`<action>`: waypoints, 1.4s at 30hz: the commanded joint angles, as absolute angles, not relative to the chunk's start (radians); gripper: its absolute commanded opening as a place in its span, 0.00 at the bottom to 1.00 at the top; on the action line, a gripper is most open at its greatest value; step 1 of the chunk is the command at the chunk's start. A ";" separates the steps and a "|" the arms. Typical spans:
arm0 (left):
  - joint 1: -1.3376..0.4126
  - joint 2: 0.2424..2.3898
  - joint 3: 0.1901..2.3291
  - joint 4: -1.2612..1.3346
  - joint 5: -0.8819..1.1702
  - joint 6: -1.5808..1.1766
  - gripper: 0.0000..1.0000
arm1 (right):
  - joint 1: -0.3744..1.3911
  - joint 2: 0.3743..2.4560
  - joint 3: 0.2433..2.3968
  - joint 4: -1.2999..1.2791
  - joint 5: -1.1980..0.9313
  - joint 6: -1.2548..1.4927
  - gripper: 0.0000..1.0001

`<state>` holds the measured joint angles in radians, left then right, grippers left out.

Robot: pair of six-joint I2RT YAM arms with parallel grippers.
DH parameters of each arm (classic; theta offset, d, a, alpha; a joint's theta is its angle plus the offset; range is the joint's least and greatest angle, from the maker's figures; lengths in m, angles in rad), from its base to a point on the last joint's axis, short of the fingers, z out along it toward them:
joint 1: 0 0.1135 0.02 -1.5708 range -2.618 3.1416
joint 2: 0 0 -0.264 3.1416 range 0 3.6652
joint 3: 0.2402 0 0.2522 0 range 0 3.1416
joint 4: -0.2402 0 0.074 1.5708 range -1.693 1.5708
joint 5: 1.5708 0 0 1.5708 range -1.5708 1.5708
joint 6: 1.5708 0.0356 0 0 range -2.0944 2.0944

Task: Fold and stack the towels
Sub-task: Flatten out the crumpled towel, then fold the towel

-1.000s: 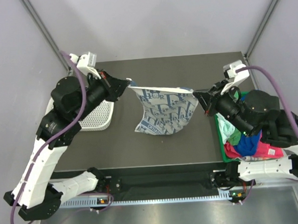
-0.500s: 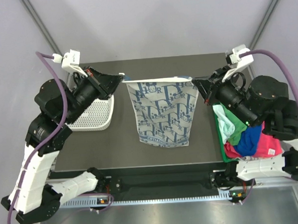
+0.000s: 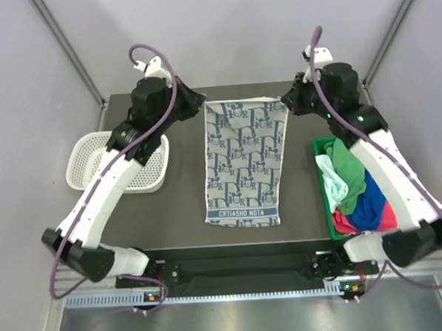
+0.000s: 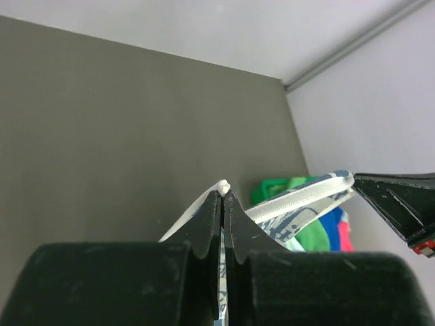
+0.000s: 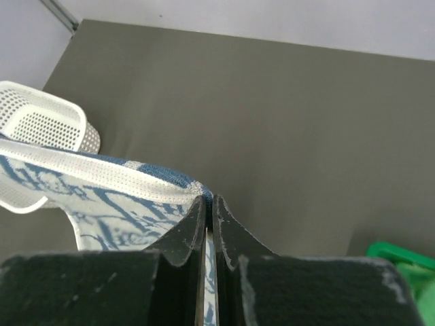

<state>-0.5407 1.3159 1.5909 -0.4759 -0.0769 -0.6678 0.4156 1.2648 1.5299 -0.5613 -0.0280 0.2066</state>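
A blue-and-white patterned towel [image 3: 243,160] hangs spread flat and lengthwise over the middle of the table, its lower hem near the front edge. My left gripper [image 3: 204,102] is shut on its far left corner [image 4: 224,185], and my right gripper [image 3: 282,100] is shut on its far right corner [image 5: 204,195]. The top hem runs taut between the two grippers. More towels, green [image 3: 347,172], pale mint-white [image 3: 328,169], royal blue [image 3: 369,204] and pink [image 3: 355,223], lie heaped at the right.
A green plastic bin [image 3: 327,204] at the table's right edge holds the heaped towels. A white mesh basket [image 3: 88,152] sits at the left edge. The dark table [image 3: 178,205] is walled in by grey panels at the back and sides.
Both arms have stretched toward the back of the table, pulling the patterned towel from a crumpled hang into a flat, full-length spread.
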 commanded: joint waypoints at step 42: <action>-0.351 1.634 1.017 -0.014 0.143 -0.773 0.00 | 0.390 1.496 0.873 0.031 -0.124 0.336 0.00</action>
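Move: Both hands already pinch the towel's two far corners, some 35 cm above the table; the clear patch it is taken to lies about 4 cm ahead, 9 cm right and 35 cm below the left hand, and about 2 cm ahead, 9 cm left and 32 cm below the right. The loose near end trails about 18 cm back, 9 cm right and 28 cm below the left hand. The white basket is 24 cm left of that hand and 4 cm ahead, 30 cm down; the green bin is 23 cm right of the right hand, 9 cm back, 28 cm down. With both grips kept shut on the towel's far corners, the two arms swing together forward over the bare table by nearly 20 cm while sinking about 15 cm, casting the cloth out ahead. Near the far reach they drop on towards the table and draw back towards the bases, left by about 13 cm and right by 17 cm, ending roughly 30 cm lower than at the start with the fingers tipped 25 to 30 degrees further down, the towel still stretched between them. ##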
